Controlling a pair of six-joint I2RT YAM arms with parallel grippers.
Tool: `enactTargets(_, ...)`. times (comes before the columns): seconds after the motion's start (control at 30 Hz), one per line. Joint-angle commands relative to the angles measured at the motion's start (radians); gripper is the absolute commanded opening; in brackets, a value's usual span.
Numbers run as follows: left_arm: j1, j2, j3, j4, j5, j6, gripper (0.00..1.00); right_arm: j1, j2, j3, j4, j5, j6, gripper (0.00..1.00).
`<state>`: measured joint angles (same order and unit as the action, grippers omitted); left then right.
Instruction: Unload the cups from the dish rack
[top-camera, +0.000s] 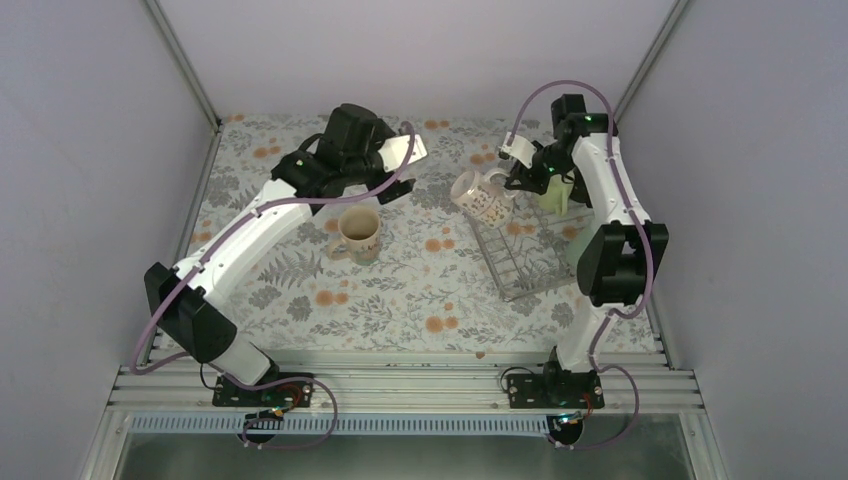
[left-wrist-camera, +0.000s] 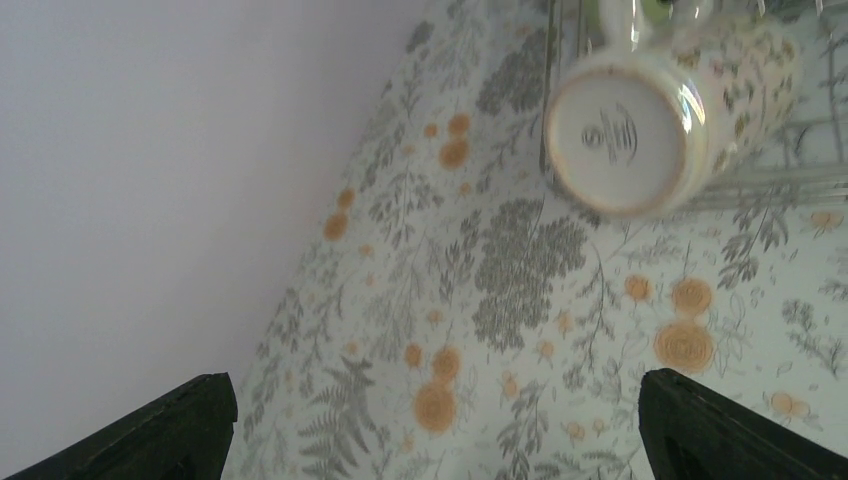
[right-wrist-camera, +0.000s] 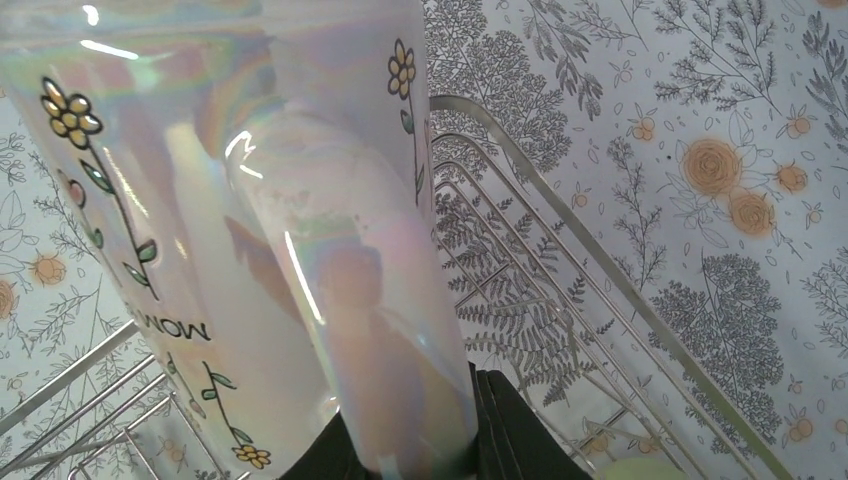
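My right gripper (top-camera: 515, 180) is shut on the handle of the cream patterned mug (top-camera: 481, 196) and holds it tilted above the far left end of the dish rack (top-camera: 522, 262). In the right wrist view the mug (right-wrist-camera: 150, 200) fills the left side, its handle between my fingers (right-wrist-camera: 520, 430), with the rack's wires (right-wrist-camera: 560, 230) below. The left wrist view shows the mug's base (left-wrist-camera: 615, 140). A patterned mug with an orange-tan inside (top-camera: 358, 232) stands upright on the table. My left gripper (top-camera: 385, 190) (left-wrist-camera: 430, 430) is open and empty above it. A pale green mug (top-camera: 556, 194) sits in the rack behind my right arm.
The table is covered by a floral cloth (top-camera: 400, 300). Grey walls close in on the left, back and right. The rack lies at the right side, partly hidden by my right arm (top-camera: 615, 250).
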<state>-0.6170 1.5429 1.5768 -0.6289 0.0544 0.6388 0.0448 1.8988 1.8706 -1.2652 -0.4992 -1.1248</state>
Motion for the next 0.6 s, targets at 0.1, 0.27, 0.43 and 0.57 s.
enactTargets(0.1,-0.026,0.107,0.214,0.011,0.195,-0.055,1.0,0.022,-0.128,-0.114,0.056,-0.074,0.049,0.04)
enactTargets(0.27,-0.026,0.263,0.383,0.008,0.422,-0.156,1.0,0.022,-0.214,-0.234,0.168,-0.13,0.102,0.04)
enactTargets(0.43,-0.029,0.408,0.528,-0.027,0.574,-0.203,1.0,0.022,-0.344,-0.425,0.368,-0.145,0.178,0.04)
enactTargets(0.57,-0.032,0.439,0.537,0.011,0.638,-0.217,1.0,0.021,-0.407,-0.513,0.483,-0.135,0.235,0.04)
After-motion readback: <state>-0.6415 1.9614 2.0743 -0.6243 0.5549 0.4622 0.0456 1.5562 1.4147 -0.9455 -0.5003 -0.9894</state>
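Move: The white mug, held by its handle in the right fingers, has its body about 5 cm left, 4 cm back and 3 cm below that hand. The open left hand has this body some 15 cm to its right, level fore-and-aft, 14 cm lower; the floral mug stands 9 cm to its left, level, 25 cm down. From the right hand, the green mug is 11 cm right, 4 cm ahead, and the green cup 16 cm right, 5 cm back, both roughly 13 cm lower. Rightwards in an arc, the left hand sweeps about 13 cm towards the white mug, fingers wide open, first rising some 6 cm, then sinking about 3. Its fingers swing clockwise roughly 30 degrees to point at the mug's side of the table. The right hand meanwhile draws back about 4 cm, keeping its pinch on the handle and tipping its fingers slightly forward. ##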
